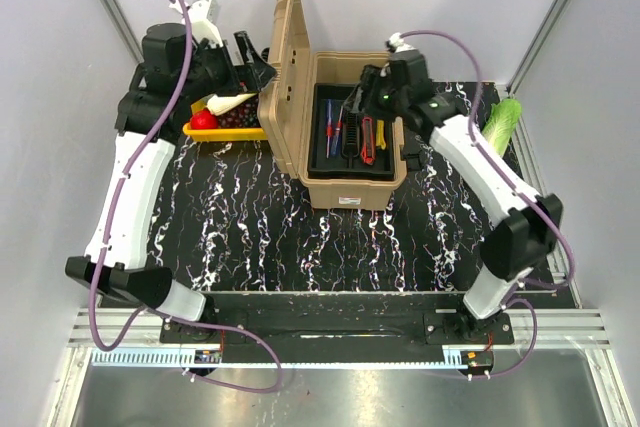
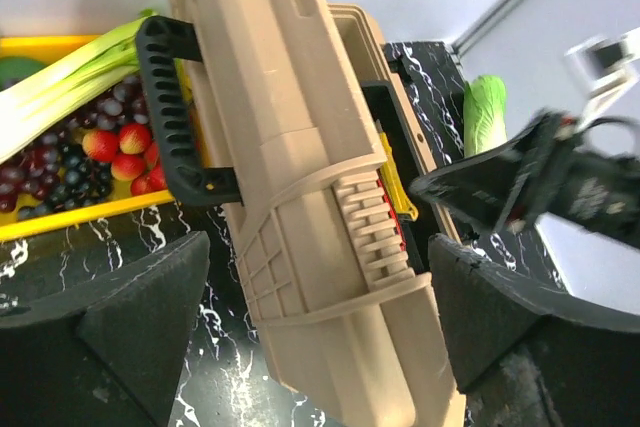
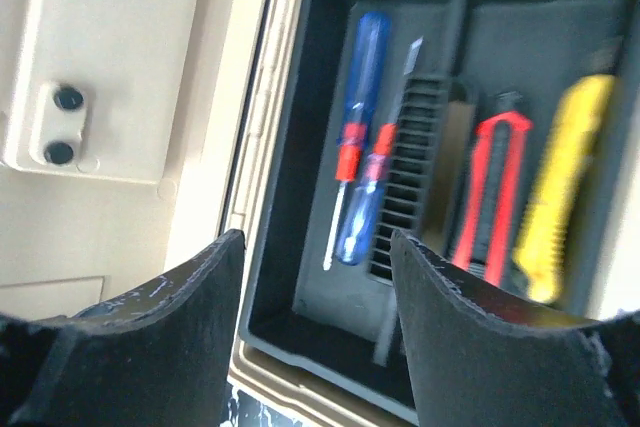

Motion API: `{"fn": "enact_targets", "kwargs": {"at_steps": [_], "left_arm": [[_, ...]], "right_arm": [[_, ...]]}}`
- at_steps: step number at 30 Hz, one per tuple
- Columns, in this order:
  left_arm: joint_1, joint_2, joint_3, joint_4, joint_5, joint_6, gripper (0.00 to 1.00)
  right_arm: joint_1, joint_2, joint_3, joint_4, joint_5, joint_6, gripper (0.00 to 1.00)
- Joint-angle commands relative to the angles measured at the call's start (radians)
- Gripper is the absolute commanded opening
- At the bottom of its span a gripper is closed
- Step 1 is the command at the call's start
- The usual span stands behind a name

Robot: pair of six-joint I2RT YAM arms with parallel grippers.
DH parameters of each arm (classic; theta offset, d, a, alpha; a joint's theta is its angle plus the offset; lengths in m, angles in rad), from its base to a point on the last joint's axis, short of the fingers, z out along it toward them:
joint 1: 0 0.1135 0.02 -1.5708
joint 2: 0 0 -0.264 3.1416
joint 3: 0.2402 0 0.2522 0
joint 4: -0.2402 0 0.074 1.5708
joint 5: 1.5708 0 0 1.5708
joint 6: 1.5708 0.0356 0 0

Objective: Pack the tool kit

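The tan tool kit box (image 1: 345,182) stands mid-table with its lid (image 1: 285,67) raised upright on the left. Its black inner tray (image 3: 345,322) holds two blue screwdrivers (image 3: 365,77), a red utility knife (image 3: 495,197) and a yellow one (image 3: 565,177). My right gripper (image 3: 315,287) hovers open over the tray's back half, nothing between its fingers. My left gripper (image 2: 320,327) is open behind the lid (image 2: 300,147), its pads (image 2: 130,327) on either side of the lid's end and apart from it. The lid's black handle (image 2: 170,117) faces the crate.
A yellow crate (image 2: 60,217) of grapes, small red fruit and a leek sits left of the box, close to the lid. A green cabbage (image 1: 503,119) lies at the table's right edge. Grey walls close in the back and both sides.
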Motion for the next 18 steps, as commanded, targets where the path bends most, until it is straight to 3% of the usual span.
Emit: {"fn": "enact_targets", "kwargs": {"at_steps": [1,6,18], "left_arm": [[-0.025,0.033,0.069,0.067,0.112,0.094,0.89],[-0.074,0.084,0.088,0.07,0.159,0.094,0.71],[-0.192,0.176,0.154,0.102,0.204,0.05,0.67]], "right_arm": [[-0.096,-0.131,-0.067,-0.006,0.099,-0.023,0.65],[-0.192,-0.194,-0.189,-0.006,0.084,0.012,0.65],[-0.268,-0.297,-0.37,0.045,0.113,0.114,0.65]]}}
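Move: The tool kit's open lid stands close beside the left gripper: its middle is about 5 cm ahead, 5 cm to the right and 8 cm lower. The tool tray lies about 18 cm to that hand's right, 1 cm back and 26 below, and the produce basket some 12 ahead, 6 left and 38 below. From the right hand, the box's near latch is about 5 cm back, 16 right and 10 below; the tool tray is 4 back, 1 left and 9 below. Push the left gripper about 8 cm to the right against the outer face of the lid, swinging it towards the box, while the wrist turns some 15 degrees clockwise and the fingers narrow by about a third. Meanwhile sweep the empty right hand about 14 cm right, out of the way, rising a little before sinking beside the near latch, turning 20 degrees clockwise, fingers still part open. ##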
